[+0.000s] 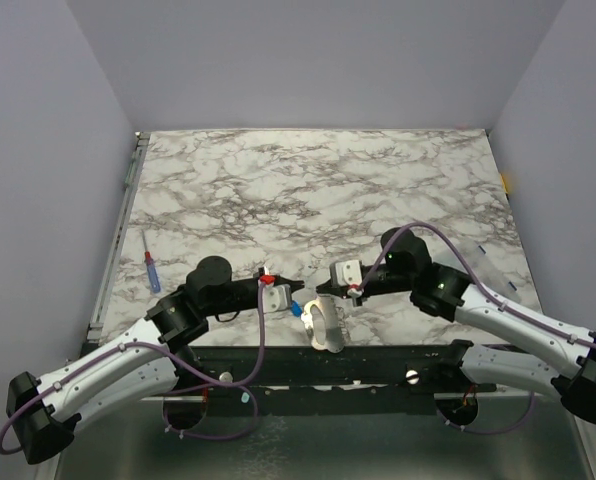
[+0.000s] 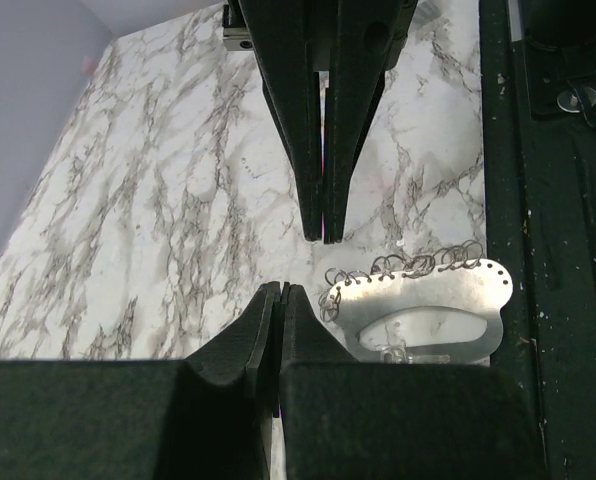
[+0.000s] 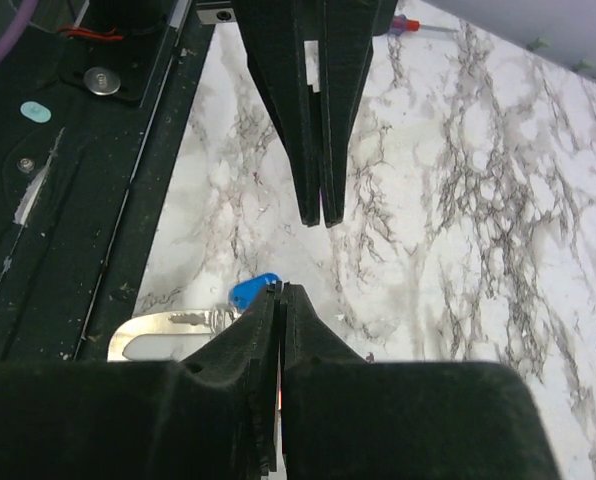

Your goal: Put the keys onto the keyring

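The keyring (image 2: 433, 290) is a flat silvery plate with an oval cutout and a row of small wire loops (image 2: 408, 265) along one edge. It lies at the table's near edge (image 1: 324, 326). A key with a bright blue head (image 3: 252, 291) lies at the plate's end (image 1: 296, 309), its blade pointing onto the plate (image 3: 158, 328). My left gripper (image 2: 280, 288) is shut, with nothing visible between its pads, just left of the plate (image 1: 290, 293). My right gripper (image 3: 281, 288) faces it tip to tip, shut, above and to the right of the blue key head (image 1: 328, 288).
A blue-and-red-handled screwdriver (image 1: 151, 270) lies at the table's left side. A black rail (image 1: 378, 360) runs along the near edge beside the plate. White marble (image 1: 318, 190) stretches away behind both grippers, with grey walls on three sides.
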Controlling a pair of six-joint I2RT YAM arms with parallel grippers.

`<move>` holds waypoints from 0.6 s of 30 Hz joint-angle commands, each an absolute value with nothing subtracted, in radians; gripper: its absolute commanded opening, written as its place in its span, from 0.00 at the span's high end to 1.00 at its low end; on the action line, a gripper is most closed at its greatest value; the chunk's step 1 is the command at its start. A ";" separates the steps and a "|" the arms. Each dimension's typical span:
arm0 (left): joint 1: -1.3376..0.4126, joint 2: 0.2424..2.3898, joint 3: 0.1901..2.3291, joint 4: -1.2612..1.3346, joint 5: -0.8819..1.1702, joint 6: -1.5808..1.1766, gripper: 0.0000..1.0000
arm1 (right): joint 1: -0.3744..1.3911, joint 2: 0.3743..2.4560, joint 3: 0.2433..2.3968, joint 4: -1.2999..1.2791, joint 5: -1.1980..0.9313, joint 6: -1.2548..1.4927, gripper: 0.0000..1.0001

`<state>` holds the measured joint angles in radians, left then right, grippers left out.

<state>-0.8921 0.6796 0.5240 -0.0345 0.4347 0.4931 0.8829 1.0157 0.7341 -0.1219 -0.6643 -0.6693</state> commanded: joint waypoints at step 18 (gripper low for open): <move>-0.906 0.945 0.578 0.015 0.039 -0.286 0.71 | 0.890 1.062 0.612 -0.100 0.214 0.495 0.27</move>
<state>-0.8917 0.8894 0.5388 0.0051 0.1520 -0.0593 0.8841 1.0500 0.6281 -0.0086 -0.0311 0.1894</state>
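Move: Below the two nearly touching hands lies the metal plate with small rings: from the right hand about 2 cm back, 2 cm right and some 17 cm down; from the left hand 2 cm back, 5 cm right and 18 cm down. Measured from the left hand, the blue tag lies roughly 2 cm ahead and 2 cm left, and a small silver piece 1 cm back and 1 cm left, both near table height. Parting from their fingertip-to-fingertip pose, both empty hands sink about 5 cm towards the table. The right also goes some 7 cm forward and a little right, swinging about 50 degrees clockwise, tipping down and spreading its fingers wide; the left goes 4 cm forward, turns counter-clockwise, tips down some 30 degrees and opens about a quarter. Neither touches the plate or tag. ##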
